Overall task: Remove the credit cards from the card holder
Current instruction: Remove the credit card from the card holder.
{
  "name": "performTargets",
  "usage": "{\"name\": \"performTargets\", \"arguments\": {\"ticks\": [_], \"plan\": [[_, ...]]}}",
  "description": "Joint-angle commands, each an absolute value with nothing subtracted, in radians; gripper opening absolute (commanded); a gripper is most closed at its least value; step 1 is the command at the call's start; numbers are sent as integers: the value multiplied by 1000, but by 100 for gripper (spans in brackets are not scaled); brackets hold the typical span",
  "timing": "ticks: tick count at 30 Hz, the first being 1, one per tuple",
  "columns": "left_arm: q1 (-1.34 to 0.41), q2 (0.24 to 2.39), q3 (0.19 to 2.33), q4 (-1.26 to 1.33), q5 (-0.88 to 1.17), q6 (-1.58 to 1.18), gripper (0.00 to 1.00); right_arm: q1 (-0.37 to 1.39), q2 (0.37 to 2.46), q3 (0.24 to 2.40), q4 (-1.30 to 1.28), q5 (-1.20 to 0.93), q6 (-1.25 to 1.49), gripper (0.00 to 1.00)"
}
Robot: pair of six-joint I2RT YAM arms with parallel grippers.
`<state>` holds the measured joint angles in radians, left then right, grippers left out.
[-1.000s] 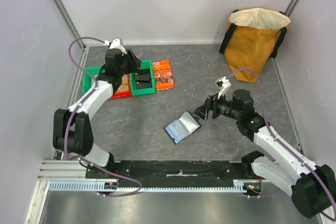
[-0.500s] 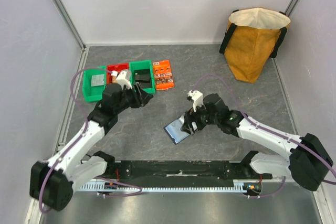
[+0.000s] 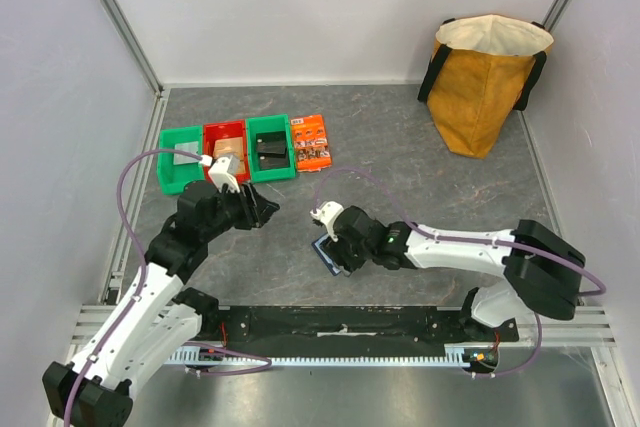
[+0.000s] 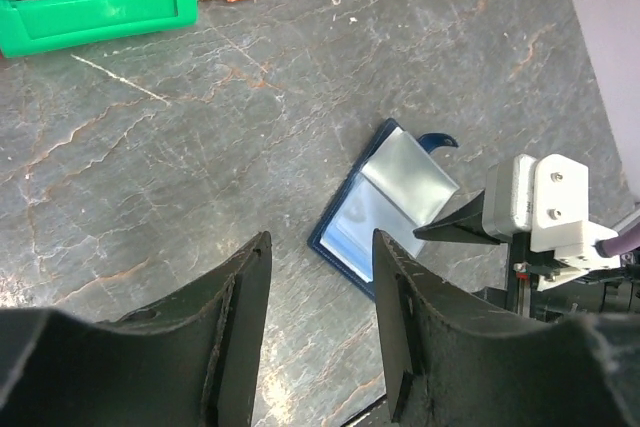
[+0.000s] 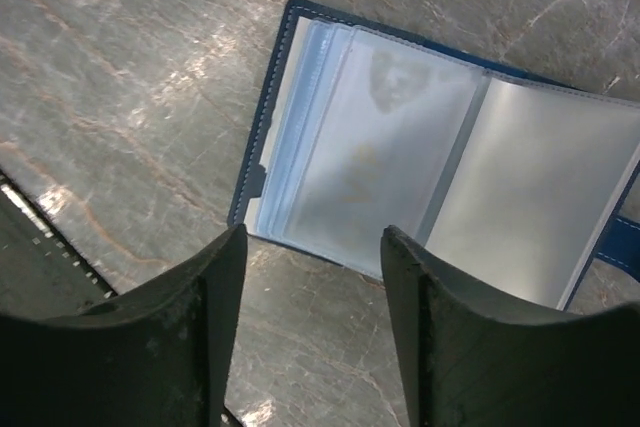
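Observation:
The card holder (image 5: 430, 167) lies open on the table, navy with pale clear sleeves, and also shows as the card holder (image 4: 385, 202) and card holder (image 3: 325, 248). I cannot tell whether its sleeves hold credit cards. My right gripper (image 5: 312, 237) hangs open just above its near edge, nothing between the fingers; from above the right gripper (image 3: 338, 252) covers most of it. My left gripper (image 4: 320, 242) is open and empty, a short way left of the holder, seen as left gripper (image 3: 270, 210). A tan card (image 3: 228, 159) lies in the red bin, a black card (image 3: 270, 146) in a green bin.
Two green bins (image 3: 178, 173) (image 3: 272, 173) and a red bin (image 3: 226, 133) stand in a row at the back left, with an orange printed packet (image 3: 312, 142) beside them. A yellow bag (image 3: 485, 77) stands at the back right. White walls enclose the table.
My left arm has pulled back from the bins toward the table's middle. The right arm has swung left and down over the card holder, and its jaws have narrowed somewhat.

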<state>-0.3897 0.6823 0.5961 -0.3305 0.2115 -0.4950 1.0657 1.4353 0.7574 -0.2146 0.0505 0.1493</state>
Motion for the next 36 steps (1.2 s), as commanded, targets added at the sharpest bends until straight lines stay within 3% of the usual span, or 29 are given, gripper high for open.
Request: {"name": "performTargets", "arguments": {"ticks": [1, 5, 16, 18, 22, 27, 36], "plan": [[-388, 695, 650, -362, 221, -425, 51, 1094, 1489, 818, -221, 201, 130, 61], [-388, 713, 632, -315, 268, -449, 51, 1106, 1528, 824, -221, 230, 133, 55], [-391, 765, 546, -166, 413, -554, 50, 1120, 1604, 822, -218, 213, 156, 55], [-396, 776, 540, -160, 417, -560, 50, 1120, 1624, 833, -215, 203, 167, 49], [-408, 795, 517, -132, 423, -580, 50, 1120, 1655, 854, -187, 206, 196, 24], [-463, 847, 488, -68, 428, -614, 50, 1098, 1661, 871, -192, 301, 242, 1], [-609, 1000, 494, 80, 379, -653, 50, 986, 1560, 805, -198, 327, 330, 0]]}}
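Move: The open card holder lies just under the half-open right fingers, its middle about 6 cm ahead, 1 cm to the left and 3 cm below. Far off on the table, the orange packet is some 32 cm ahead and 9 cm left of that hand. The green tray with black cards stands about 31 cm ahead and 19 cm left of it. From the left hand the card holder lies level, about 15 cm right and 17 cm below. The right fingers shut fully on the clear sleeve near the card holder's near long edge. That hand first sinks about 2 cm, eases left while closing, then draws forward and back to the right with the card holder, about 5 cm forward in all, turning some 15 degrees clockwise. The left hand, fingers staying half open, travels about 8 cm right and 5 cm down, a little back, towards the card holder. ##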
